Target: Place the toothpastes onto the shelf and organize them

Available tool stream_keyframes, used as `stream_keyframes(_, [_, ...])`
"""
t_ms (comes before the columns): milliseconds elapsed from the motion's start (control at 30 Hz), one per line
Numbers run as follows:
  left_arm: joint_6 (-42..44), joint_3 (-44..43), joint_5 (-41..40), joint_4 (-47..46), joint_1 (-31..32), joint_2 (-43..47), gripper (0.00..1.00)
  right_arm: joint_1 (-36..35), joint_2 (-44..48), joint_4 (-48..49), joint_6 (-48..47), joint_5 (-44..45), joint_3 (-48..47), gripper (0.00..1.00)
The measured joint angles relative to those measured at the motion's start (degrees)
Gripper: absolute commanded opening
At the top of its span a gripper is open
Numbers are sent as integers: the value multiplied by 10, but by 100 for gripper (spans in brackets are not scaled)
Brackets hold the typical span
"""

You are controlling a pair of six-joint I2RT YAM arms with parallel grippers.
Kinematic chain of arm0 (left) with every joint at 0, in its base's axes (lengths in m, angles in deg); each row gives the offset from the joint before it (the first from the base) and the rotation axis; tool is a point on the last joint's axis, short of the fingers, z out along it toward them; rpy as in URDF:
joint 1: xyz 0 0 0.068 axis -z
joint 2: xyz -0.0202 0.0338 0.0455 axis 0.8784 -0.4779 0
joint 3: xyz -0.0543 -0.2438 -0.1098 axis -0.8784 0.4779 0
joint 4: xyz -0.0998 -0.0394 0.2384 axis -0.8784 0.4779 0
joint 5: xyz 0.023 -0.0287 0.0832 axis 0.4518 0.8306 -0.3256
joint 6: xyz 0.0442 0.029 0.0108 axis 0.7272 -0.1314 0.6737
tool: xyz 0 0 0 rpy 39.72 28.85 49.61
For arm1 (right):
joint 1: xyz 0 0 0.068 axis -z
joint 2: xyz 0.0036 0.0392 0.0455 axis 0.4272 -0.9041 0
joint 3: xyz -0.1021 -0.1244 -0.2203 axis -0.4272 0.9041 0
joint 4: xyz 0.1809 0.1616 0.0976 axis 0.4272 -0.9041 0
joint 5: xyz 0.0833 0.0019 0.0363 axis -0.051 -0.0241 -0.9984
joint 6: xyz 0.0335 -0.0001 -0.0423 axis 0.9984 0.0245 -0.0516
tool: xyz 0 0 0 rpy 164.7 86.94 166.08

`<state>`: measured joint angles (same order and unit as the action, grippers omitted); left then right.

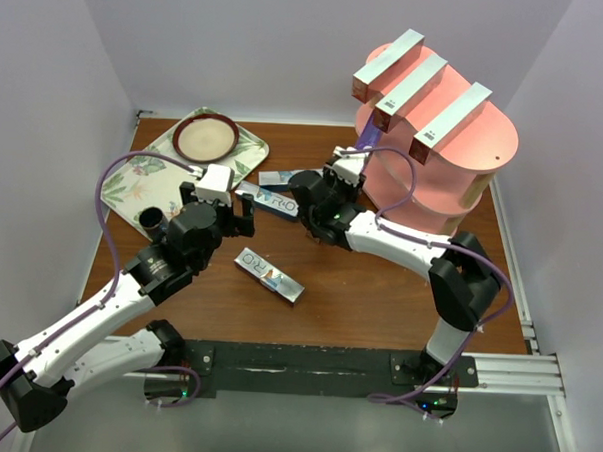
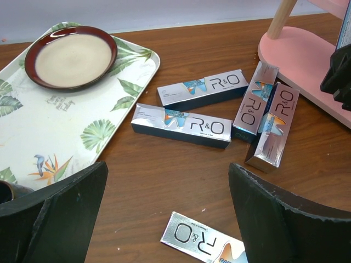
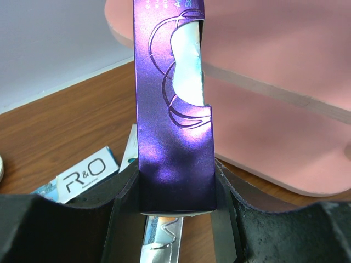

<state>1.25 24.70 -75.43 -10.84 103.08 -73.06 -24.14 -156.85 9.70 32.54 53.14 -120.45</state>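
Observation:
My right gripper (image 3: 175,203) is shut on the lower end of a purple toothpaste box (image 3: 173,137), holding it tilted just in front of the pink shelf (image 3: 274,49), its far end pointing toward the shelf. From above, this purple box (image 1: 368,137) sits beside the shelf's (image 1: 455,153) lower boards. Three toothpastes (image 1: 412,91) lie side by side on the top board. My left gripper (image 2: 170,213) hangs open over the table, nothing between its fingers (image 2: 279,213). Beneath it lies a silver R&O box (image 2: 203,241). Further silver boxes (image 2: 181,125) (image 2: 202,89) (image 2: 274,126) lie ahead, near the shelf's foot (image 2: 301,60).
A leaf-patterned tray (image 2: 60,126) with a brown-rimmed plate (image 2: 70,56) lies at the back left. A dark cup (image 1: 152,219) stands on the tray's near corner. White walls close in the table on three sides.

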Motion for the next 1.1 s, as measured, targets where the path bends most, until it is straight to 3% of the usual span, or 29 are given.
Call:
stream_keyframes(533, [0,0,6,0,0,3,97,16,-7,-76,8,0,-38,41])
stream_keyframes(867, [0,5,8,0,0,3,97,15,143,-138,-19,-43,49,42])
stream_keyframes(1100, [0,6,9,0,0,3,97,17,189,-146,-39,-69,71,44])
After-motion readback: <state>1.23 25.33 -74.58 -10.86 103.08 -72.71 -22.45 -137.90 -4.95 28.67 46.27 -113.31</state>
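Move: I already hold the purple toothpaste box in my right hand, pointing ahead and to the right; the shelf's middle tier centres about 15 cm right, 5 cm ahead and a little below. The leftmost box on the shelf top is some 8 cm ahead, 4 cm right and 14 cm up. On the table the nearer diagonal R&O box lies about 4 cm left and 3 cm back, roughly 17 cm down. From my left hand that tier is about 42 cm right and 17 cm ahead. With the purple box still gripped, I ease my right hand forward about a centimetre, then reverse: back and to the right along the shelf's slanting front, rising late, to end about 6 cm right, 5 cm back and 4 cm higher. I tip the box's far end down some 5 degrees and keep it pointed over the middle tier, shifting from the tier's left end towards its middle. ##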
